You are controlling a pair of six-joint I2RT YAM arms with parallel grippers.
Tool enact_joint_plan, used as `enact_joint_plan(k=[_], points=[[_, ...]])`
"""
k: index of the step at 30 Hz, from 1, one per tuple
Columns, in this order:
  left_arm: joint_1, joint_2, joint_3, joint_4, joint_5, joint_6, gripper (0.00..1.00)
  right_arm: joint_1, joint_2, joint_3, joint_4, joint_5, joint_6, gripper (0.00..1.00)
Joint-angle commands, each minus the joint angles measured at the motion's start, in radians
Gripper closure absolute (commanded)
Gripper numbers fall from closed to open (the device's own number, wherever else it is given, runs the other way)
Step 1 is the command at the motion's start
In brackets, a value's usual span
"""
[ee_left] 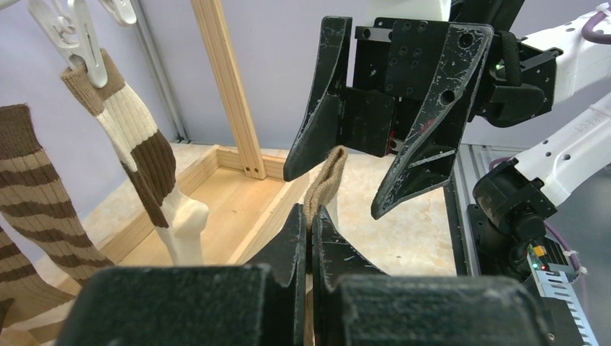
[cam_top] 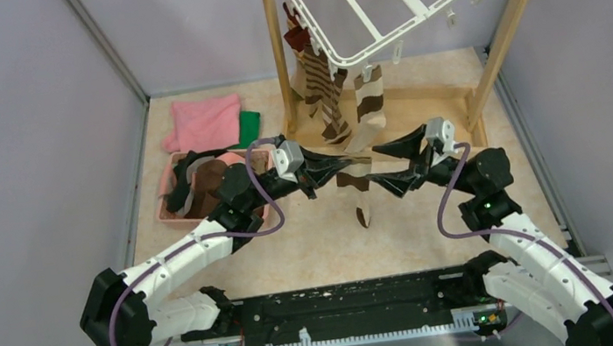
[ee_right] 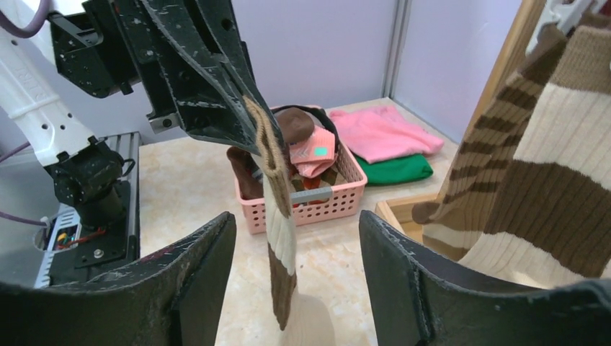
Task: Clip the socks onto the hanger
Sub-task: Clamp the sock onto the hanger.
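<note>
A brown-and-cream banded sock [cam_top: 359,193] hangs straight down with its cuff [ee_left: 326,180] pinched in my left gripper [cam_top: 344,166], which is shut on it. My right gripper [ee_right: 297,223] is open, one finger on each side of the hanging sock [ee_right: 281,238], touching neither side. The left wrist view shows those same open fingers [ee_left: 418,151] just beyond the cuff. The white hanger [cam_top: 405,2] hangs above at the back. Two striped socks [cam_top: 324,91] [cam_top: 370,103] are clipped to its near edge.
A pink basket [cam_top: 167,199] holding more socks sits at the left behind my left arm. Beyond it lie a pink cloth [cam_top: 204,122] and a green cloth [cam_top: 250,127]. Wooden frame posts [cam_top: 275,44] stand on either side of the hanger over a wooden base [ee_left: 216,209].
</note>
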Motion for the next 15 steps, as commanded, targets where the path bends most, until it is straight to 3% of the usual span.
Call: enact_joint_plan(k=[1, 6, 15], points=[[-0.004, 0.001, 0.044, 0.068, 0.03, -0.017, 1.0, 0.035, -0.018, -0.015, 0.082, -0.008, -0.057, 0.4], [-0.004, 0.0, 0.045, 0.068, 0.044, -0.023, 1.0, 0.051, -0.01, -0.044, 0.171, -0.026, -0.077, 0.5], [-0.004, -0.007, 0.047, 0.075, 0.055, -0.036, 1.0, 0.06, 0.006, -0.04, 0.172, -0.047, -0.09, 0.65]])
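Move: The sock's loose cuff edge lies about 3 cm left of the right hand and 1 cm back, some 1 cm higher, between its open fingers. The striped sock already hanging hangs 12 cm ahead of the right hand, 2 cm left and about level; the nearest empty clip is roughly 16 cm ahead, 5 cm right and 12 cm above that hand. From the left hand, the loose cuff edge is about 3 cm to its right, level fore and aft, 1 cm up. The left fingers keep the cuff pinched, the hand staying almost still, while the right hand eases back about 1.5 cm and left about 1 cm at the same height, bringing its gap more squarely around the free edge. Its fingers close from about two-thirds open to a bit over one-third, the gripper rolling some 5–10 degrees so the front finger rises; a grip by them isn't visible yet. ##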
